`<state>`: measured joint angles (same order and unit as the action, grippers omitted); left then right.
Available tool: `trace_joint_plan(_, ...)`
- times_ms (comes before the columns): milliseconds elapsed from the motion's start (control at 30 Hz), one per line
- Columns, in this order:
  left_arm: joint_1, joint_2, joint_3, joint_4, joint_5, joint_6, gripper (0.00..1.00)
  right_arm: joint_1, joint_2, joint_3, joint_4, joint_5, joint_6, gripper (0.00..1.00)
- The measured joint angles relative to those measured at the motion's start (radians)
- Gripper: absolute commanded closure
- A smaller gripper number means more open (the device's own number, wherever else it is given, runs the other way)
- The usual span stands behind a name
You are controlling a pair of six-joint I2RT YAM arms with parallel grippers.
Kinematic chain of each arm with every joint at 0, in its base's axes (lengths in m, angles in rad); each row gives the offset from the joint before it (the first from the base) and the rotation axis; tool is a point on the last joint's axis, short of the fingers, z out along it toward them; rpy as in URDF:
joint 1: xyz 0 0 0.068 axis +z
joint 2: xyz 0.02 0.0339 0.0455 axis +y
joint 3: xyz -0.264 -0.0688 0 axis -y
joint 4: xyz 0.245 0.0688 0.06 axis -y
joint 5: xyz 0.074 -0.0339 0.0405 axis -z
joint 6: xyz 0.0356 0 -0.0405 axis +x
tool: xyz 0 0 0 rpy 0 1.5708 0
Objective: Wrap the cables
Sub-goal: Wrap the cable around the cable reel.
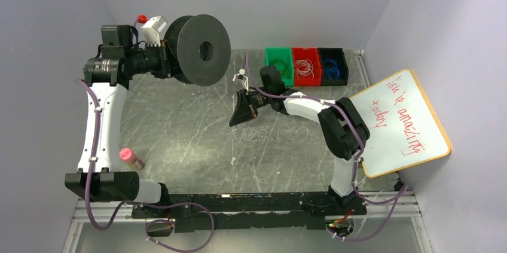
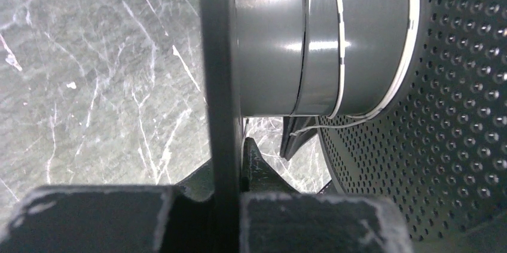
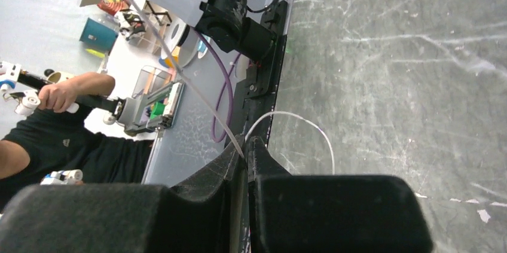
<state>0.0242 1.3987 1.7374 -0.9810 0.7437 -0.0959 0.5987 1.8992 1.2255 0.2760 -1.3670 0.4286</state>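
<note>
The big black spool (image 1: 200,49) hangs above the table's back left. My left gripper (image 1: 162,57) is shut on its thin flange (image 2: 218,73), which runs between the fingers at the left gripper (image 2: 228,163). Whitish cable (image 2: 338,37) is wound on the grey hub (image 2: 275,37). My right gripper (image 1: 241,115) hovers mid-table, tips down-left. In the right wrist view its jaws are nearly together, pinching the thin cable at the right gripper (image 3: 245,146). One strand (image 3: 179,76) runs up-left from there, and a loop (image 3: 311,122) curves right. Loose cable curls (image 1: 272,136) lie on the table.
Green (image 1: 278,61), red (image 1: 306,66) and black (image 1: 332,65) bins stand at the back right, holding wire bundles. A whiteboard (image 1: 399,122) leans at the right edge. A pink-capped bottle (image 1: 130,157) stands by the left arm. A person (image 3: 48,127) stands beyond the table's edge.
</note>
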Motion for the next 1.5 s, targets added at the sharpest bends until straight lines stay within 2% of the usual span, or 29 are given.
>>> trace_joint_plan(167,0.000,-0.047,0.000,0.006,0.039,0.003,0.98,-0.002,0.022,0.000,-0.052,-0.002,-0.032,0.90)
trace_joint_plan(467,0.001,-0.058,0.000,0.011,0.095,0.007,0.98,-0.029,0.037,-0.013,-0.004,0.033,0.029,0.90)
trace_joint_plan(600,0.001,-0.061,0.000,0.011,0.113,0.017,0.98,-0.044,0.037,-0.006,-0.075,0.151,0.000,0.83)
trace_joint_plan(767,0.000,-0.061,0.000,0.011,0.127,0.029,0.98,-0.075,0.033,-0.006,-0.107,0.185,-0.030,0.74)
trace_joint_plan(867,0.000,-0.061,0.000,0.011,0.129,0.032,0.98,-0.087,0.017,-0.006,-0.136,0.179,-0.072,0.65)
trace_joint_plan(1000,0.001,-0.061,0.000,0.010,0.132,0.032,0.98,-0.092,-0.048,-0.007,-0.178,0.167,-0.141,0.46)
trace_joint_plan(1133,0.001,-0.061,0.000,0.011,0.133,0.032,0.98,-0.090,-0.127,-0.025,-0.151,0.155,-0.167,0.33)
trace_joint_plan(1333,0.001,-0.061,0.000,0.011,0.143,0.031,0.98,-0.071,-0.164,-0.109,-0.009,0.137,-0.118,0.28)
trace_joint_plan(1500,0.001,-0.061,0.000,0.011,0.153,0.029,0.98,-0.010,-0.145,-0.122,-0.013,0.245,-0.129,0.27)
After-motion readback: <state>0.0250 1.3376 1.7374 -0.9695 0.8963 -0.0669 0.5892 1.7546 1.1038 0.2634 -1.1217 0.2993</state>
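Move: The cable runs from the reel's drum to the right hand's almost shut fingertips, right at that hand; the reel's middle is roughly 12 cm ahead of it, 9 cm to its left and 20 cm up. Loose cable loops lie about 3 cm back, 11 cm right and 18 cm below; the green bin is some 20 cm ahead, 16 cm right and 17 cm down. From the left hand, the cable at those fingertips is about 8 cm back, 13 cm right and 17 cm down; the held reel's middle is about 5 cm ahead, 5 cm right and 3 cm above. The right fingers let go of the cable: the hand first eases forward about 5 cm and down 4 cm, swinging some 13 degrees clockwise, then opens wide while rising 6 cm and drawing back a little, before sinking and shifting left to finish near its start. The left hand keeps its grip on the reel's rim and carries the reel about 3 cm up and back, then nearly rests. ##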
